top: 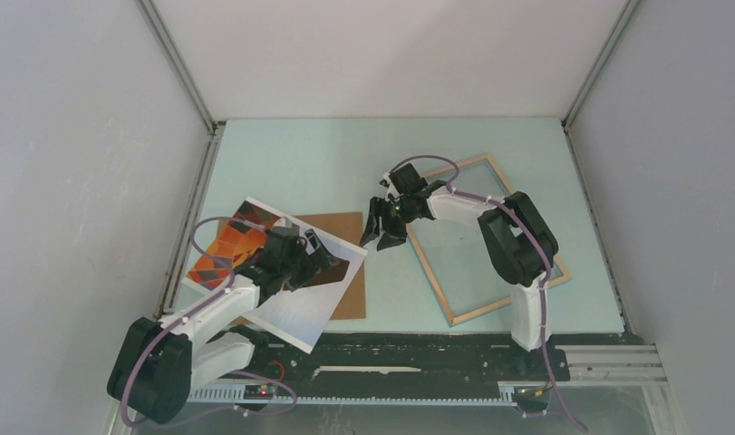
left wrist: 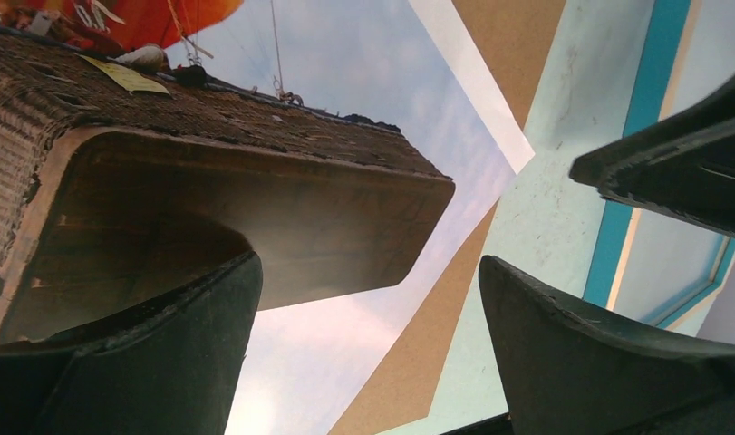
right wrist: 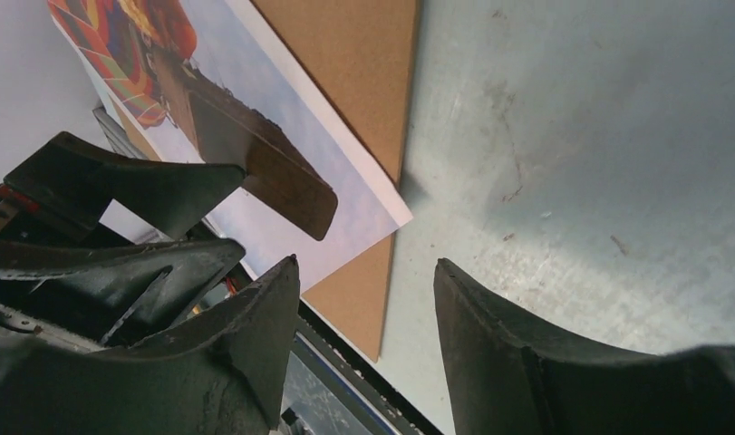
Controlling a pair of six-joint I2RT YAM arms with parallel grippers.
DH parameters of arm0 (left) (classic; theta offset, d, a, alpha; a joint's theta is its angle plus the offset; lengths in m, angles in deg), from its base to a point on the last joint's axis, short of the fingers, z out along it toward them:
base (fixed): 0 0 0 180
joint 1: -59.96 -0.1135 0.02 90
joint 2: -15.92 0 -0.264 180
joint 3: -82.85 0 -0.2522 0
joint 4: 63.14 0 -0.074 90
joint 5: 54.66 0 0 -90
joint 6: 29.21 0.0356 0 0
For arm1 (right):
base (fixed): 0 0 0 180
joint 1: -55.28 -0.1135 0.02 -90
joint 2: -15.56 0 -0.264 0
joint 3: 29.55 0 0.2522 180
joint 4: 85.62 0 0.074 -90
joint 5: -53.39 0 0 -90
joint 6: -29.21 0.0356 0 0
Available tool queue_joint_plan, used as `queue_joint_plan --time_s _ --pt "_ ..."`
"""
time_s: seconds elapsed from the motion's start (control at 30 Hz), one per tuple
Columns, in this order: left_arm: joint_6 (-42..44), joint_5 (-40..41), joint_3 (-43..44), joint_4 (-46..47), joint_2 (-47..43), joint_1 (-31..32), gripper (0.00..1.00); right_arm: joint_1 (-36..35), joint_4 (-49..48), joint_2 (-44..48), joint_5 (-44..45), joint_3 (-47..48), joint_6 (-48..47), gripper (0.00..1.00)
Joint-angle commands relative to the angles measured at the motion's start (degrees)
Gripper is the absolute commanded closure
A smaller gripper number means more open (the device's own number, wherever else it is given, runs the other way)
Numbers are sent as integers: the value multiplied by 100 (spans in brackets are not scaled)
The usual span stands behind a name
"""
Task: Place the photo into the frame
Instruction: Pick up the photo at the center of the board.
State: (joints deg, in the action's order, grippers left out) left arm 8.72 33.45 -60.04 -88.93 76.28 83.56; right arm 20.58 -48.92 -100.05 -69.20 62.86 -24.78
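The photo (top: 220, 250), a white-bordered print with orange-red balloons and a dark brown block, lies slanted at the left, partly over a plain brown backing board (top: 342, 227). My left gripper (top: 322, 255) hovers open over the photo's right part; in the left wrist view the photo (left wrist: 345, 91) fills the space ahead of the gripper (left wrist: 368, 263), whose fingers are apart with nothing between them. The frame (top: 508, 300) lies flat at the right, light wood up, its blue edge (left wrist: 617, 227) showing. My right gripper (top: 382, 234) stands open and empty beside the frame's left corner, over bare table (right wrist: 365, 263).
A black rail (top: 391, 349) runs along the near table edge by the arm bases. White enclosure walls close in the left, back and right sides. The backing board (right wrist: 354, 54) reaches out from under the photo toward the right gripper.
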Motion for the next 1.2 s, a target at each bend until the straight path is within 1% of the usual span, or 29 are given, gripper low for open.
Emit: queue_joint_plan --time_s 0.0,0.07,0.2,0.4,0.53,0.63,0.77,0.9,1.17 --pt "-102 -170 -323 174 -81 -26 0 143 -671 -173 -270 -219 213 37" --pt "-93 -214 -380 209 -107 -24 0 199 -992 -307 -461 -438 384 38" --pt "-54 -235 -411 193 -167 -30 0 199 -1436 -547 -786 -467 554 50" --pt "13 -353 -327 216 -150 -25 0 195 -1890 -744 -974 -466 795 56" --pt "17 -381 -309 223 -124 -29 0 121 -2004 -867 -1075 -472 869 62" --pt "31 -432 -305 242 -87 -30 0 33 -1976 -896 -1019 -465 875 63" --pt "39 -436 -283 261 -47 -28 0 -8 -1872 -779 -1035 -473 883 73" --pt "16 -455 -271 357 109 -28 0 -11 -1596 -407 -907 -527 761 74" --pt "9 -761 -256 641 450 -26 0 -159 -1530 64 -955 -597 794 74"
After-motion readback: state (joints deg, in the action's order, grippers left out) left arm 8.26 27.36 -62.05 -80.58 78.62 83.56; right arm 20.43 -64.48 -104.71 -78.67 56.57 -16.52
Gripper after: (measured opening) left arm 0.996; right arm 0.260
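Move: The photo's right-hand corner lies about 2 cm to the left of my right fingertips and 4 cm below them, level with them fore and aft. From there, the middle of the brown board under the photo is some 18 cm left and 5 cm back, and the frame's middle is roughly 25 cm right. From my left hand, poised low over the photo, the same corner is about 8 cm right, 3 cm ahead and 3 cm lower. I lower my right hand about 3.5 cm onto the photo's corner, easing it some 2.5 cm left, tipping the fingers about 10 degrees flatter and narrowing them until the corner sits between their tips. Then I rise about 1 cm and draw back 1.5 cm with it. My left hand, still wide open just over the photo, slides about 2 cm right towards that corner. ##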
